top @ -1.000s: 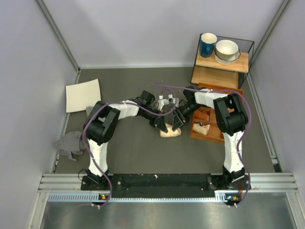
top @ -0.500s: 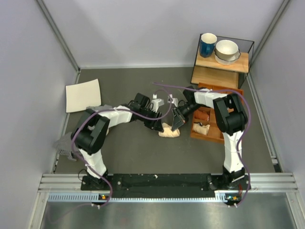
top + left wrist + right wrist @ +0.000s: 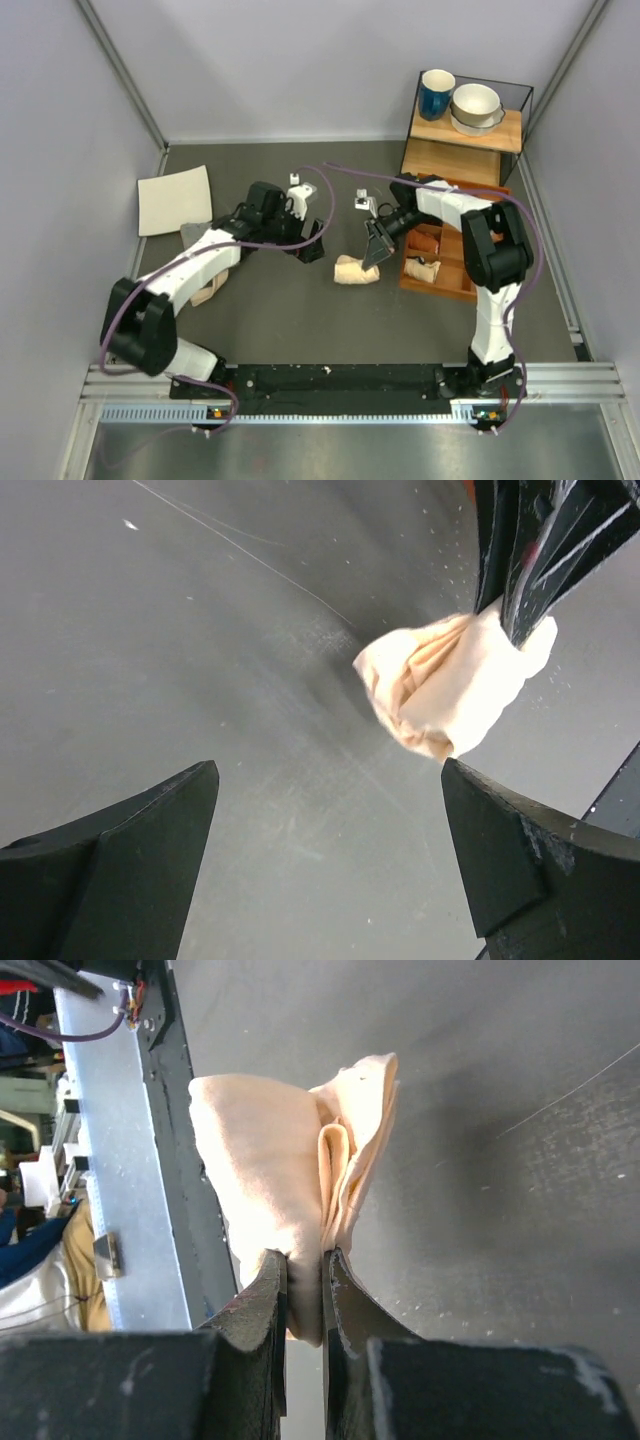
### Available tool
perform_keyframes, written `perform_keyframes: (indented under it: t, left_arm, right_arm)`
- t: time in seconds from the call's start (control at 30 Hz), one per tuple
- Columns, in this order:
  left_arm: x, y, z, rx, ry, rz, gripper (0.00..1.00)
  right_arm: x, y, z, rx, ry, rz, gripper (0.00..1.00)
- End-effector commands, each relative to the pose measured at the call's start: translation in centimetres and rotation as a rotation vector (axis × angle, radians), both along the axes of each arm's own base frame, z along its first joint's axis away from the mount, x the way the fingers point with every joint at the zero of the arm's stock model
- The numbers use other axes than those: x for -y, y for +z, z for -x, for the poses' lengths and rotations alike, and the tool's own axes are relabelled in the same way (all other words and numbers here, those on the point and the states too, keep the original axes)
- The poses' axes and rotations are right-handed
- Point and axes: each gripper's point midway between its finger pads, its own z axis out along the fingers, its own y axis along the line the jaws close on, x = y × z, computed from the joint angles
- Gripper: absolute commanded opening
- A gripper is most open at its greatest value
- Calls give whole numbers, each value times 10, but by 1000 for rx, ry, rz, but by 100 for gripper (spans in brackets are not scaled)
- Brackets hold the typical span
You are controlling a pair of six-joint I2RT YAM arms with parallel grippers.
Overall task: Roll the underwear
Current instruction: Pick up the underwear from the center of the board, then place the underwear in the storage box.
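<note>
The underwear [image 3: 355, 271] is a small peach-beige roll on the dark table, just left of the wooden tray. My right gripper [image 3: 373, 256] is shut on its right end. In the right wrist view the fingers [image 3: 304, 1260] pinch a fold of the underwear [image 3: 265, 1160]. My left gripper [image 3: 312, 247] is open and empty, a short way left of the roll. In the left wrist view the left gripper [image 3: 328, 780] has wide jaws over bare table. The underwear [image 3: 445, 685] lies ahead to the right, with the right gripper's black fingers [image 3: 530, 560] on it.
A wooden tray [image 3: 438, 288] at the right holds rolled cloths [image 3: 424, 268]. A shelf [image 3: 465, 135] behind it carries a blue mug [image 3: 435, 93] and bowls [image 3: 475, 106]. A white paper sheet [image 3: 175, 199] lies far left. Another peach cloth [image 3: 207, 292] shows under the left arm.
My left arm has swung back to the left, away from the roll, and its gripper is off the cloth. My right gripper stays shut on the underwear.
</note>
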Motion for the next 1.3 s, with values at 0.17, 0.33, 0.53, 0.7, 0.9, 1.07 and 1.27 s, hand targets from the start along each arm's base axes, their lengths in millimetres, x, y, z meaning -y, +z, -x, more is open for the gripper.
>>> perform_keyframes:
  t: [0.17, 0.33, 0.53, 0.7, 0.9, 1.07, 1.27]
  left_arm:
    - [-63, 106, 26, 323, 124, -68, 98]
    - [-86, 103, 51, 373, 142, -95, 99]
    - [-80, 73, 76, 416, 85, 0, 99]
    - [-95, 70, 65, 480, 169, -47, 99]
    - [-99, 62, 60, 455, 189, -82, 99]
    - [-101, 56, 57, 436, 197, -105, 99]
    - [-102, 53, 56, 430, 202, -119, 99]
  right_arm:
    - [43, 82, -27, 289, -102, -56, 0]
    - [103, 109, -65, 407, -243, 24, 0]
    - [173, 128, -126, 575, -361, 237, 0]
    - [202, 122, -171, 630, -404, 375, 0]
    - [218, 103, -210, 624, -444, 447, 0]
    - [222, 83, -228, 604, -465, 473, 0]
    - [223, 63, -250, 582, -516, 473, 0]
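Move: My right hand already holds the rolled underwear just off the table. The empty far-left compartment of the orange box lies about 21 cm ahead, 19 cm to the right and 4 cm lower. The black garment is about 14 cm ahead and 17 cm right of my right hand, the orange one some 6 cm ahead and 16 cm right. From my left hand, that compartment lies roughly 15 cm ahead, 34 cm right and 9 cm down. Keeping the roll pinched, I lift my right hand about 13 cm while swinging it forward and right, some 22 cm each way, to the box's far-left compartment, then sink 9 cm; its wrist turns clockwise and its fingers point more steeply down. My open left hand rises and retreats left and back, away from the roll, then lowers. ##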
